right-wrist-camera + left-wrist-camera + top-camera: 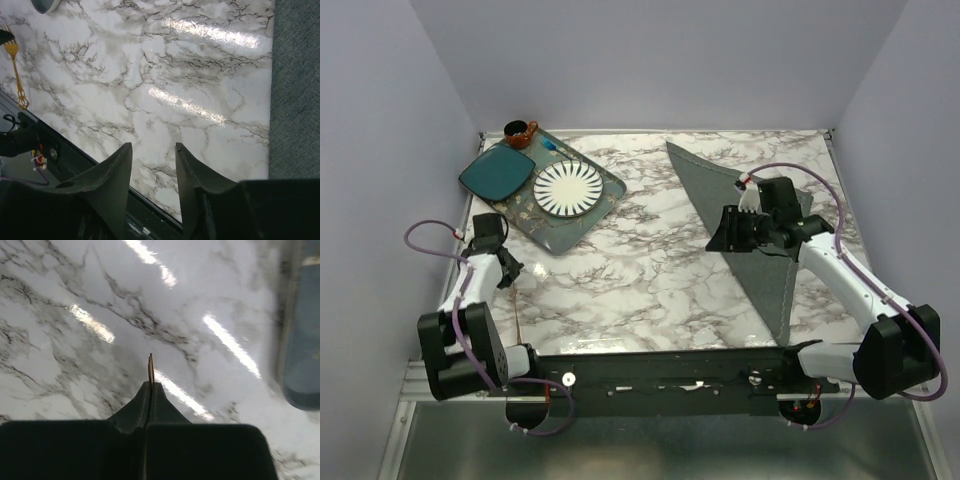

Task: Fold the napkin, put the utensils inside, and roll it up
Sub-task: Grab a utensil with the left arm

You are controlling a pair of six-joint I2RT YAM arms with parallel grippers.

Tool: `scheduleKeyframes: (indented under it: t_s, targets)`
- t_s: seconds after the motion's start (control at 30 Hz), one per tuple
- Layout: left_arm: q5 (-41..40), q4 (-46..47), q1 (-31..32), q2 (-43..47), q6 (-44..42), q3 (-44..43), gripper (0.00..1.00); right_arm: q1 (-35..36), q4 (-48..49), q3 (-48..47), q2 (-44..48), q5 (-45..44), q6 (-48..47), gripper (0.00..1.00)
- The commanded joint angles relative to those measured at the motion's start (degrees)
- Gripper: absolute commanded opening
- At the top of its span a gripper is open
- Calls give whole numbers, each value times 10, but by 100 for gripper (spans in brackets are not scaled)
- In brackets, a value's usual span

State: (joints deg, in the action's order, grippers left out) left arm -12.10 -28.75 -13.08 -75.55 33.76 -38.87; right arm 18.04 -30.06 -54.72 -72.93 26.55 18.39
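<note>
The napkin [768,290] lies on the right half of the marble table, a dark grey cloth folded into a long triangle. My right gripper [720,238] hovers over its left edge, open with nothing between the fingers [152,147]. The cloth's edge [296,90] runs down the right of the right wrist view. At the left side of the table my left gripper [508,278] is shut on the utensils [150,365]. Their thin brown ends stick out past the fingertips [151,384]. A thin handle [519,318] trails toward the near edge, and a gold fork [15,65] shows in the right wrist view.
A grey tray [555,238] at the back left carries a teal square plate [496,173], a white ribbed plate [567,189] and a brown cup [519,132]. Purple cables [420,235] loop beside both arms. The table's near edge [100,160] runs well in front of the right gripper.
</note>
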Motion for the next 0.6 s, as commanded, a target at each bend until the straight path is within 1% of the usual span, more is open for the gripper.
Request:
scheduleKeyframes:
  t_s: [0.0,0.03,0.13,0.17,0.2,0.23,0.27,0.3,0.33,0.37,0.4,0.43,0.47,0.5,0.53,0.57]
  targets:
    - [121,18,2,141,32,-5,0,3,-67,-61,22,-20,-27,52]
    - [165,21,10,173,33,-8,0,3,-75,-73,20,-22,-32,53]
    - [224,67,63,217,45,-6,0,4,-106,-112,1,-9,-49,60]
    - [290,119,75,225,53,-4,0,3,-115,-117,-5,9,-64,63]
    - [317,149,111,228,67,-4,0,4,-118,-122,-17,51,-72,64]
    - [340,184,129,231,75,-6,0,3,-120,-124,-20,81,-84,66]
    - [388,255,163,228,82,-9,0,4,-117,-121,-22,110,-103,68]
    - [410,284,206,222,83,-23,0,4,-106,-114,-12,168,-109,70]
    - [444,324,226,203,99,-33,0,7,-94,-105,-4,197,-112,72]
    - [477,404,238,190,114,-41,0,8,-70,-92,7,226,-120,76]
    - [540,446,247,175,135,-58,0,11,-60,-87,15,282,-123,78]
    - [569,490,261,143,179,-67,0,24,-48,-79,39,296,-127,81]
    - [592,554,262,127,201,-78,0,34,-18,-68,51,301,-126,89]
    - [623,579,266,113,220,-98,0,44,-2,-45,60,309,-122,91]
    - [637,612,268,84,246,-104,0,69,8,-40,66,314,-123,91]
    - [653,696,271,68,323,-110,0,80,11,-37,69,315,-135,91]
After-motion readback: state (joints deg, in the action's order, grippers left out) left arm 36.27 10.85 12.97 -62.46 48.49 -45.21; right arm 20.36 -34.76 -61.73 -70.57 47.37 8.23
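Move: Pinched by the tine end in the left fingers, the fork has its middle about 6 cm back and 1 cm right of the left hand. The opposite gripper waits some 50 cm to the left hand's right, 3 cm ahead and 12 cm higher; the plate lies 24 cm ahead and 11 cm right, just below. From the right hand the fork is about 48 cm left, 9 cm back and 14 cm down; the folded napkin is 11 cm ahead, 12 cm right and 14 cm down. Sweeping the still-pinched fork rightward and up, nearly 30 cm across and about 25 cm higher with a little forward, the left hand heads for the right gripper, its fingers swinging from pointing down to pointing right. The right hand rises about 7 cm, then draws back and left towards the fork, turning counter-clockwise while its fingers open wide. ##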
